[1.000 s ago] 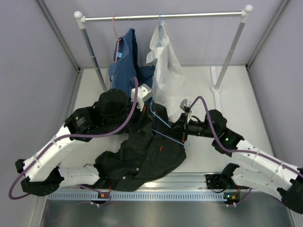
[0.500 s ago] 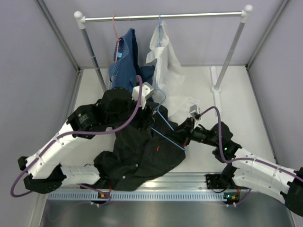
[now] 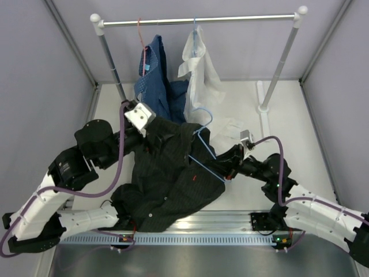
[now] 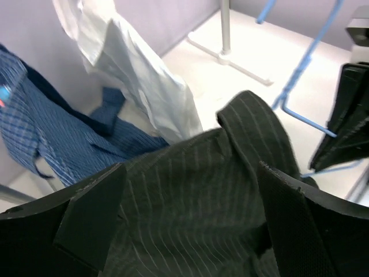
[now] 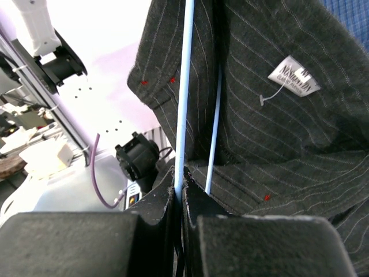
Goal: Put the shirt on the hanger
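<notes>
The black pinstriped shirt [image 3: 173, 179] lies crumpled on the table between the arms, its collar end towards the rail. The light-blue hanger [image 3: 203, 130] runs through it, with the hook poking out at the top and one wire arm showing across the cloth. My right gripper [image 3: 229, 166] is shut on a hanger wire [image 5: 185, 86] at the shirt's right edge; the shirt's label [image 5: 293, 81] shows beside it. At the shirt's upper left my left gripper [image 3: 154, 137] stands open. Its fingers [image 4: 92, 213] straddle the cloth [image 4: 196, 196] without pinching it.
A clothes rail [image 3: 196, 21] crosses the back on two posts. A blue patterned shirt [image 3: 153, 81] hangs from it on a red-orange hanger [image 3: 140, 40], and a white shirt [image 3: 199, 69] beside it. The right post's foot [image 3: 264, 107] stands on the table. Grey walls close in both sides.
My left gripper opened, let go of the shirt and drew back to the left. The shirt's collar end and the hanger's hook shifted to the right, and my right gripper barely moved, still on the wire.
</notes>
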You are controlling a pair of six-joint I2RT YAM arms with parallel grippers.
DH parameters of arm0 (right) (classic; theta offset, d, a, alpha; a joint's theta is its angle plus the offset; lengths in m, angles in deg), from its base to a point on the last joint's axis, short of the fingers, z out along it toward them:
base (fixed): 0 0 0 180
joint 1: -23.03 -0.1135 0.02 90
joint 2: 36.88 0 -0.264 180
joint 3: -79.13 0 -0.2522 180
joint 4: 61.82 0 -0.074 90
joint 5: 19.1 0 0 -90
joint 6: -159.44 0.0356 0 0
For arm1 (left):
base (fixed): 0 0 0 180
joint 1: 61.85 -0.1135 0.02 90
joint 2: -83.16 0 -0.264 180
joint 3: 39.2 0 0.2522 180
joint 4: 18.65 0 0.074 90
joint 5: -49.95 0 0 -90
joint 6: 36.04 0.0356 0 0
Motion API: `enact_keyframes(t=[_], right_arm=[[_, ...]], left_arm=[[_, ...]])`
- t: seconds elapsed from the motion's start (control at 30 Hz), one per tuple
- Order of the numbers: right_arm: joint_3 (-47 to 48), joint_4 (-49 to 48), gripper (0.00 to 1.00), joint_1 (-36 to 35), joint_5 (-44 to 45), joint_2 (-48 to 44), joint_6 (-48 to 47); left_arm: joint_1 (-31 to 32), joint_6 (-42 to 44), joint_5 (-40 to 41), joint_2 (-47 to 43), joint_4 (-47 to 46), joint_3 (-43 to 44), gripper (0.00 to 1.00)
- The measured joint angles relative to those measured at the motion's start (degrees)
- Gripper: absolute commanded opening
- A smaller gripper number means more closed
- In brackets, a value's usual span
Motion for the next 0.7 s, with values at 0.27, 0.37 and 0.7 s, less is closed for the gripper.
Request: enact_keyframes(t=[0.27,0.37,0.7], right_arm=[[0.0,9.4,0.00,0.0,1.9,-9.1,-4.5],[0.0,12.6,0.00,0.0,2.1,-11.0,-5.5],[0.0,20.5,0.00,0.0,2.3,-17.4,-8.5]], left_arm=[[0.0,13.6,-12.2,3.3,-8.9,-4.7,0.90],[0.0,17.6,-19.4,4.3,-9.1,-5.2,0.78],[0.0,25.6,-28.0,8.2,-9.1,-4.7,0.64]])
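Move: The shirt's collar fold by the hanger neck lies about 11 cm right of the left hand, 2 cm back and 5 cm below. The hanger's hook stands some 10 cm right of that hand, roughly level ahead and in height; the white shirt hangs about 10 cm right and 8 cm ahead, 8 cm lower. From the right hand, which already holds the hanger, the collar fold is about 8 cm ahead, 5 cm left and 1 cm higher. Left hand sweeps about 9 cm right towards the collar fold, turning clockwise, fingers narrowing; right hand draws the hanger rightward. ##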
